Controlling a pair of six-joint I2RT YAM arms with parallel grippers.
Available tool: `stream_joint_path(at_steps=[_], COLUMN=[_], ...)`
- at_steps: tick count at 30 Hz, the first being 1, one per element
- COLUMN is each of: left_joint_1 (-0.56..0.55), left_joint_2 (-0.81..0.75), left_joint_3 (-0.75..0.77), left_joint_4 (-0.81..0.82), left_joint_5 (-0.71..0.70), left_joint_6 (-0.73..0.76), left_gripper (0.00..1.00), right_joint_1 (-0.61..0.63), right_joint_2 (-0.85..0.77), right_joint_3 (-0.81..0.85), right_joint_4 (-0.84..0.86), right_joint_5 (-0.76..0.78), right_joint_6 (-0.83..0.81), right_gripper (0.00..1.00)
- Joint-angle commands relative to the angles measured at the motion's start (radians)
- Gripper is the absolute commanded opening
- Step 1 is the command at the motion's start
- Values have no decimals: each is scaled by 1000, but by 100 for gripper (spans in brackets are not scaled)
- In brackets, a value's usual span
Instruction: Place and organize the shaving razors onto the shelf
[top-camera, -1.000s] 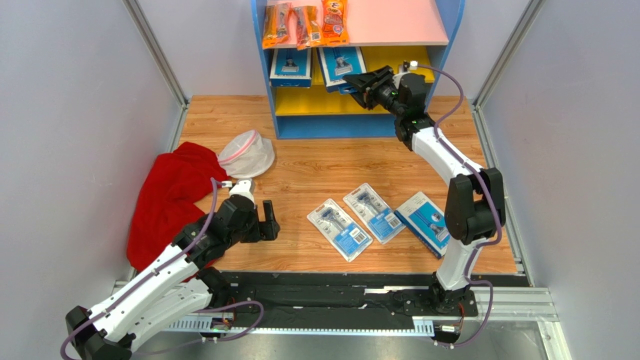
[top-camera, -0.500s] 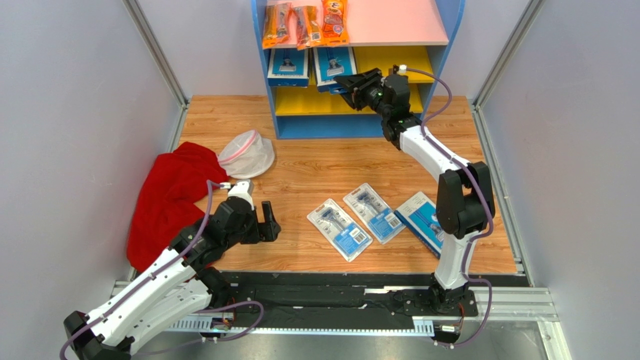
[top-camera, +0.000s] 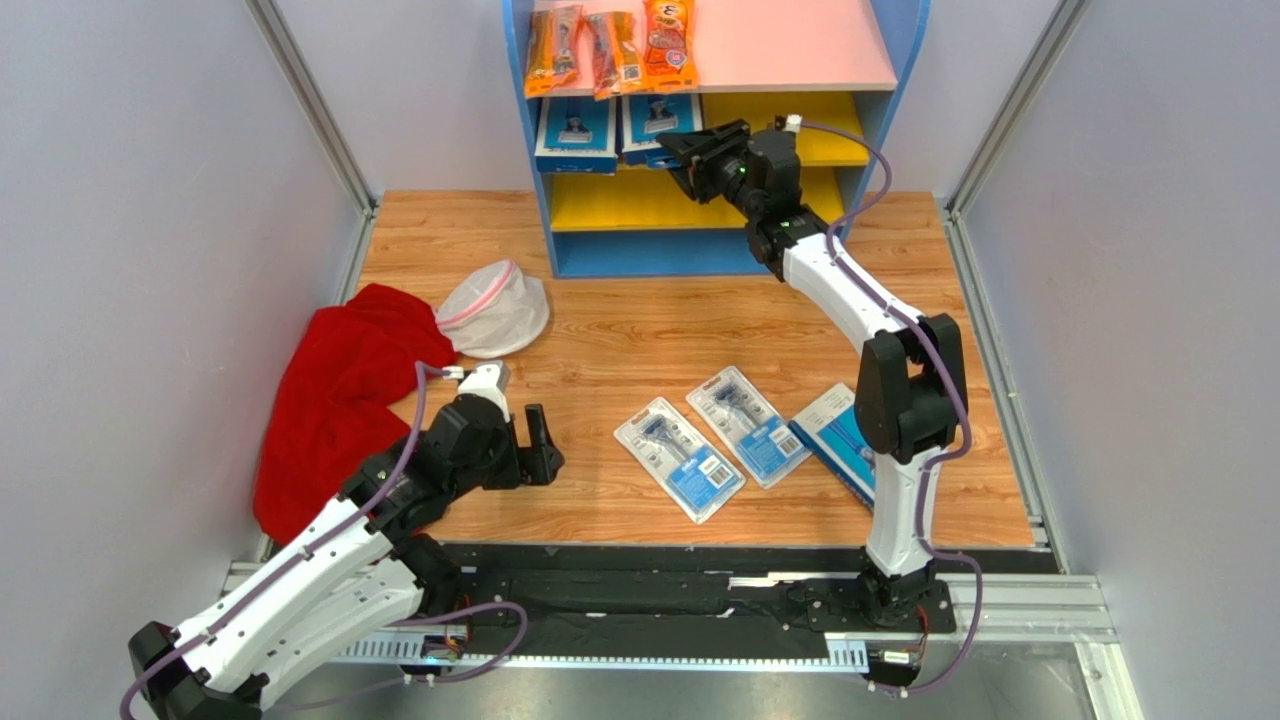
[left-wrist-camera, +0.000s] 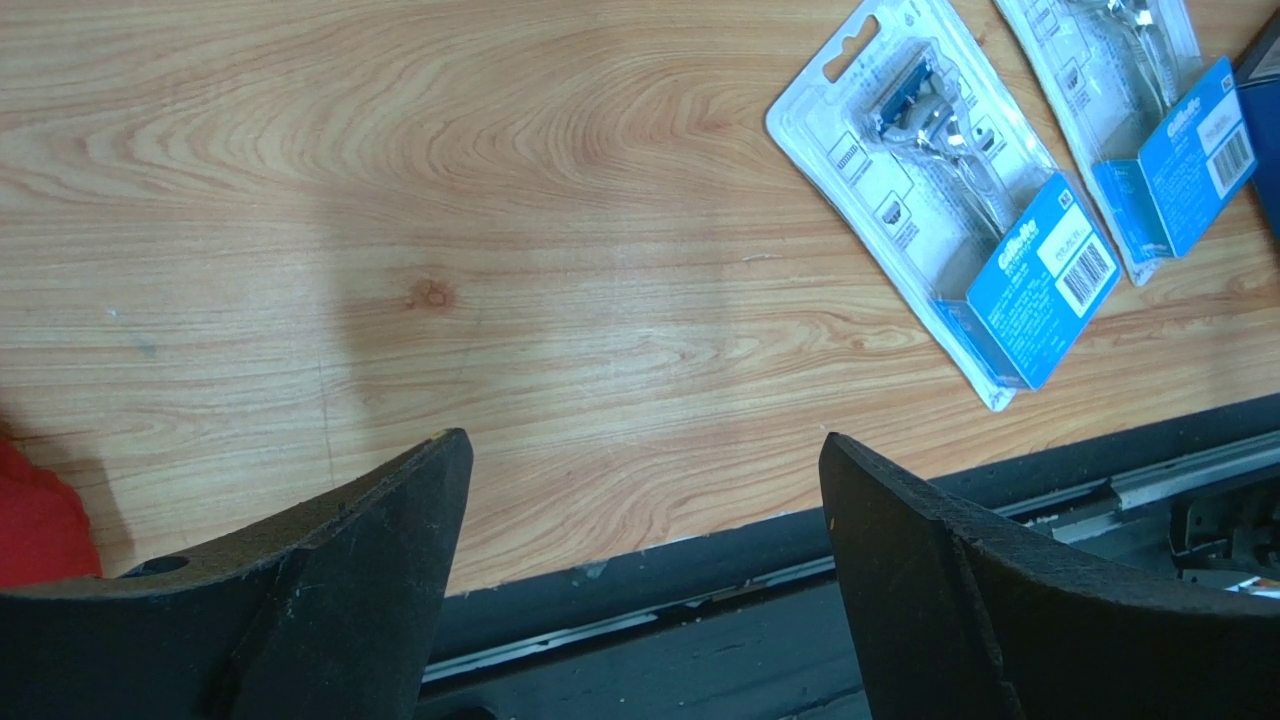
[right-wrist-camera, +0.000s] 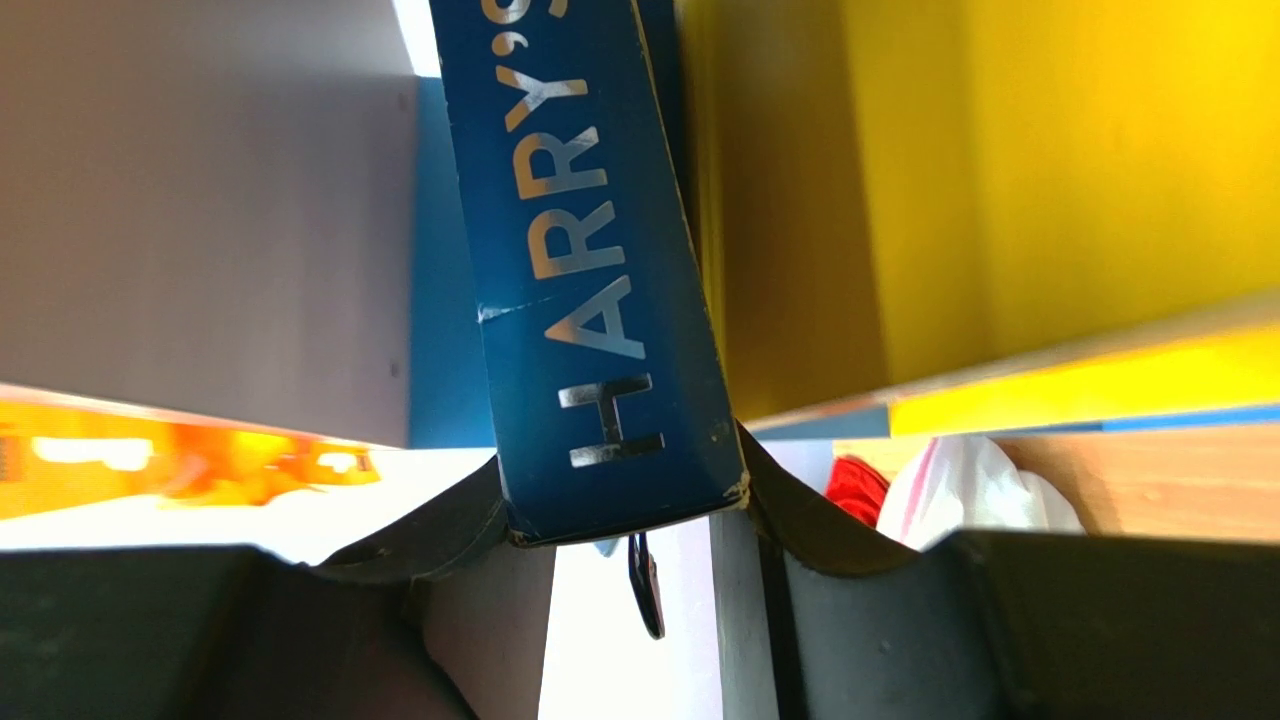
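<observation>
The shelf stands at the far edge, blue-framed with a pink top board and yellow shelves. One razor pack stands on its upper yellow shelf. My right gripper is shut on a second, dark blue razor pack and holds it beside the first, inside that shelf. The right wrist view shows this pack clamped on edge in the gripper. Three razor packs lie on the table. My left gripper is open and empty, left of them.
Orange snack packets lie on the pink top board. A red cloth and a white mesh bag lie at the table's left. In the left wrist view, the nearest pack lies beyond the open gripper, near the table's black front rail.
My right arm has moved left and deeper into the shelf, carrying the pack up against the one standing there. The left arm has barely moved.
</observation>
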Motion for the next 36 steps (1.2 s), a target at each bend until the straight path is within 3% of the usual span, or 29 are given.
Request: stream_joint_path(at_steps=[1,5,12,17,27,36], left_joint_1=[-1,-1,-1,-1,-2,-1], left_joint_2=[-19,-26,-32,-42,-46,-43], left_joint_3=[-2,-3,-9,-14,-20,-25], left_joint_4=[22,24,22,21,29,38], left_joint_5=[12,14,26,30,44,55], left_joint_6=[-8,-9,-11,-11,-5,0], left_gripper=[94,94,94,93,93,93], right_joint_1=[24,36,42,42,36,31], right_joint_2=[-4,10,-6,-22,-79,-187], right_joint_3=[58,104,97,78,-1,-167], right_joint_4=[9,-55,-127,-147,-86,57], right_joint_5=[81,93,58,35,3,4], right_joint_6=[-24,-56,-86,-98,-122,-125], right_gripper=[6,12,37,49,73,80])
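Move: The second Harry's box, still pinched by its near end in the right hand on the upper yellow shelf, has its middle about 6 cm ahead and 2 cm left of that hand, level with it. The first Harry's box lies 11 cm left of that box and level with it. An orange razor pack sits on the pink shelf some 8 cm ahead, 1 cm left and 12 cm above the hand. From the left hand, the second box is roughly 43 cm ahead, 16 cm right and 20 cm higher. Ease the right hand about 1 cm left, towards the first box, with the second box still pinched, rolling the wrist gently so the hand's left side dips. Then open the fingers to let go of the box end while sinking about 1.5 cm, and draw the open hand straight back some 3 cm, clear of the shelf front. ##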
